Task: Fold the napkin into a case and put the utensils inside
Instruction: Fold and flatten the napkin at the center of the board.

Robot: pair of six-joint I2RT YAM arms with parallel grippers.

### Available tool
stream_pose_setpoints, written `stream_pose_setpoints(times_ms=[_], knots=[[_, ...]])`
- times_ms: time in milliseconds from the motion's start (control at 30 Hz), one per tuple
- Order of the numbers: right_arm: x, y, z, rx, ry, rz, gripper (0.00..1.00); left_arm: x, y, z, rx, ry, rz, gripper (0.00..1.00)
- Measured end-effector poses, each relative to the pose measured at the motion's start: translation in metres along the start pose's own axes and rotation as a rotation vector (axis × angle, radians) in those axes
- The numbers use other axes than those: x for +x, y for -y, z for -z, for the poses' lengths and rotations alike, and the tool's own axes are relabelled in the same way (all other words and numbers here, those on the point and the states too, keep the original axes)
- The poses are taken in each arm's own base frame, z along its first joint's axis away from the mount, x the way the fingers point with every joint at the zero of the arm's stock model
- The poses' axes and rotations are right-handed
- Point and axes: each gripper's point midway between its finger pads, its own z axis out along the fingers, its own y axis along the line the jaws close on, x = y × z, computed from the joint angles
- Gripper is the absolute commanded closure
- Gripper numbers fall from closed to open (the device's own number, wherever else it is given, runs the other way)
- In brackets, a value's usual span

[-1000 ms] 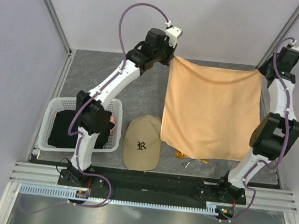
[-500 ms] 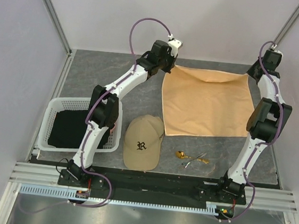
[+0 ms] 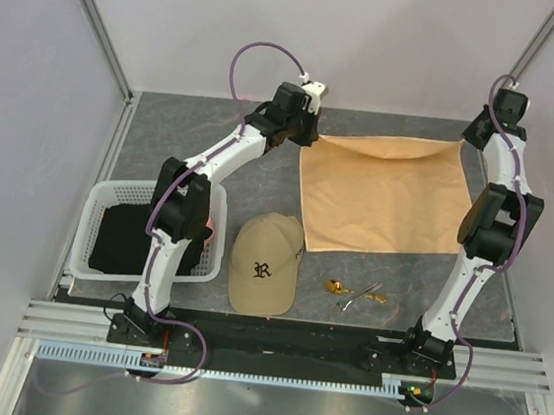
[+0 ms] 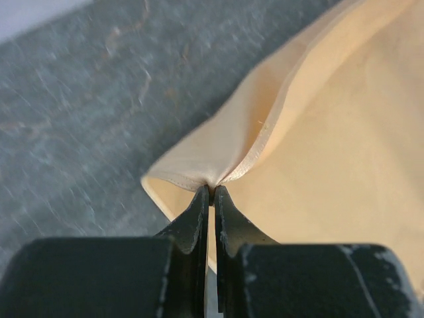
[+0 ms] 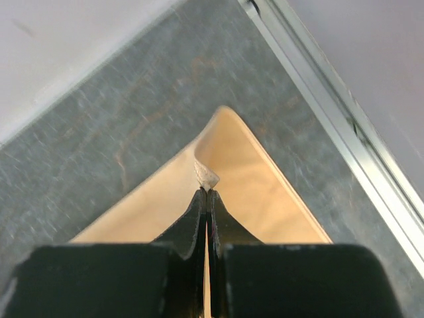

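The peach-orange napkin lies spread on the grey table at the back right, its far edge slightly lifted. My left gripper is shut on its far left corner, pinching a fold of cloth between the fingertips. My right gripper is shut on the far right corner, close to the back wall. The utensils, a gold spoon and silvery pieces, lie on the table in front of the napkin's near edge, uncovered.
A tan baseball cap sits left of the utensils. A white basket holding a black cloth stands at the left. A metal rail runs along the table's right edge near my right gripper.
Both grippers have lowered the napkin from hanging upright to lying on the table and brought its far edge slightly toward the front. The utensils, partly hidden before by the hanging cloth, now show fully.
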Motion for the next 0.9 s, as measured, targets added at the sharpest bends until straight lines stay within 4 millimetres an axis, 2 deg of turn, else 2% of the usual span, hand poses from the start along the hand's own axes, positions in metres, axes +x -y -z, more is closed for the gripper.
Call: stream_pose_setpoints(times_ms=[133, 267, 333, 433, 567, 667, 900], knots=[[0.021, 0.026, 0.011, 0.054, -0.084, -0.055, 1.00, 0.009, 0.019, 0.022, 0.038, -0.039, 0.026, 0.98], [0.034, 0.061, 0.032, 0.118, -0.144, -0.109, 1.00, 0.016, 0.039, 0.047, 0.081, -0.064, 0.054, 0.98], [0.038, 0.072, 0.042, 0.140, -0.165, -0.128, 1.00, 0.022, 0.048, 0.057, 0.103, -0.084, 0.067, 0.98], [0.039, 0.079, 0.058, 0.162, -0.184, -0.140, 1.00, 0.038, 0.063, 0.066, 0.140, -0.132, 0.081, 0.98], [0.038, 0.080, 0.074, 0.171, -0.186, -0.139, 1.00, 0.072, 0.080, 0.076, 0.172, -0.232, 0.093, 0.98], [0.047, 0.082, 0.084, 0.182, -0.208, -0.137, 1.00, 0.093, 0.091, 0.082, 0.188, -0.302, 0.092, 0.98], [0.074, 0.094, 0.092, 0.230, -0.274, -0.134, 1.00, 0.114, 0.124, 0.098, 0.235, -0.391, 0.064, 0.98]])
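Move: The aim for the held far edge is the napkin's near edge, some 7 cm below the hands: its left corner lies about 29 cm back and 1 cm right of the left hand, its right corner about 29 cm straight back from the right hand. From the left hand, the cap is roughly 34 cm back and 9 cm left, and the spoon and fork are about 38 cm back and 14 cm right, both also some 7 cm down. Both hands, each still pinching an end of the napkin's far edge, draw it back together over the part lying on the board, towards the near edge; the left leads with about 19 cm, rising slightly before sinking below its starting height and drifting a little right, while the right covers some 14 cm and ends a little lower. Both pairs of fingers stay shut while the wrists tip further down and turn clockwise, the left's fingers by about 20 degrees of tip, the right's by rather less. ##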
